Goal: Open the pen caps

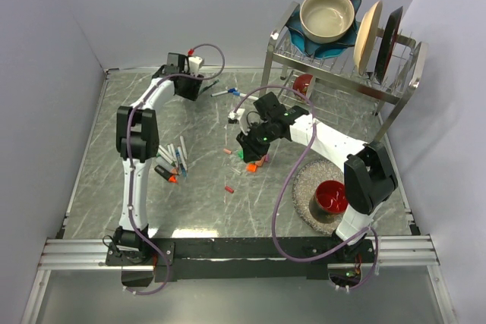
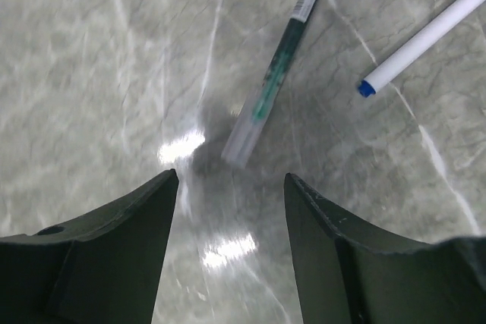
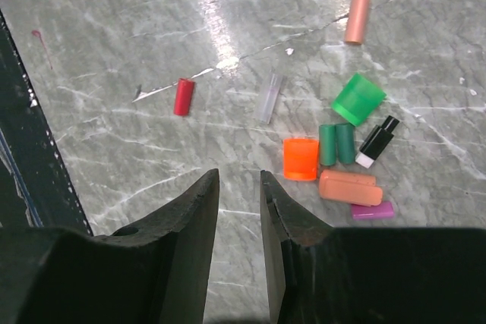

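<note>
Loose pen caps lie under my right gripper: an orange one, two dark green ones, a bright green one, a salmon one, a pink one, a red one and a clear one. Its jaws stand a narrow gap apart with nothing between them. From above, the cap cluster sits mid-table beside that gripper. My left gripper is open and empty just short of a clear green-ink pen, far back on the table. A white blue-tipped marker lies to the right.
Several markers lie in a heap by the left arm. A dish rack with a bowl and plates stands at the back right. A red bowl sits on a round mat near the right arm's base.
</note>
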`<state>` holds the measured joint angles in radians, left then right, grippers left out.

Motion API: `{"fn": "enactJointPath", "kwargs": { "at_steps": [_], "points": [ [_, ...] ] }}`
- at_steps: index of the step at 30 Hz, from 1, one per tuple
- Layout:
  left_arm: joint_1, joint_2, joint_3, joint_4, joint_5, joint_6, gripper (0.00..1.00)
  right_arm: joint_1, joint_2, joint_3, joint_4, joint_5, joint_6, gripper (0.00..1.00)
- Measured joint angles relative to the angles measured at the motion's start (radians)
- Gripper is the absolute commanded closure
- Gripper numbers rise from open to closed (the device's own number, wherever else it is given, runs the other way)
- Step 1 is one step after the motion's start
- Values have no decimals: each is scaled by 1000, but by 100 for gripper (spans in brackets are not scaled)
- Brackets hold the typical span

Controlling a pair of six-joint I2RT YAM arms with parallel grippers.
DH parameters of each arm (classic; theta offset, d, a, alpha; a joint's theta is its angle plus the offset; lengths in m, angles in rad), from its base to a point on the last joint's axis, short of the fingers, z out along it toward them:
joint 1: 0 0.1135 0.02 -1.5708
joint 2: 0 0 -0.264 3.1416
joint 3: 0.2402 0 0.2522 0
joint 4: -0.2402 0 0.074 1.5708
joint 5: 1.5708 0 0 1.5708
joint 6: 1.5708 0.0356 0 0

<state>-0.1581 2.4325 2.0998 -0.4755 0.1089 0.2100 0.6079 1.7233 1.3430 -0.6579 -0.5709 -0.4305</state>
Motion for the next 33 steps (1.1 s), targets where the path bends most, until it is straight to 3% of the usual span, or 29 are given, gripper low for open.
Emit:
{"fn": "enactJointPath", "kwargs": {
  "at_steps": [7, 14, 18, 23, 33],
  "points": [
    [1, 62, 39, 14, 73, 119, 37, 0, 0, 0, -18, -38, -16, 64],
    [1, 119, 114, 44, 132, 136, 40, 0, 0, 0, -21, -55, -27, 64],
    [1, 119, 114, 44, 138, 136, 55, 0, 0, 0, -24, -61, -32, 64],
    [1, 120, 114, 40, 138, 135, 63, -1, 0, 0, -27, -65, -35, 64],
    [1, 106, 76, 65, 134, 110, 95, -3, -14, 0, -30, -66, -36, 64]
  ]
}}
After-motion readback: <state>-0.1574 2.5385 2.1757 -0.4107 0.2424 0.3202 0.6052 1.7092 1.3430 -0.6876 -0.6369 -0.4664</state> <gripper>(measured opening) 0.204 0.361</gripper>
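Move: The dark green pen's clear cap end lies about 3 cm ahead of the left hand, 2 cm to its right and some 3 cm below. The blue-capped marker lies around 3 cm ahead and 12 cm to the right, and the plain white marker is level with the hand and roughly 22 cm right, both on the table. From the right hand, the clear cap is some 35 cm ahead, 22 cm left and 9 cm down. The left fingers end up pinching the dark green pen's clear cap from both sides near the table. Still open, they first travel about 4 cm forward, right and down to straddle the cap while the hand turns some 10 degrees clockwise; then the hand all but holds its place as they close well in. ##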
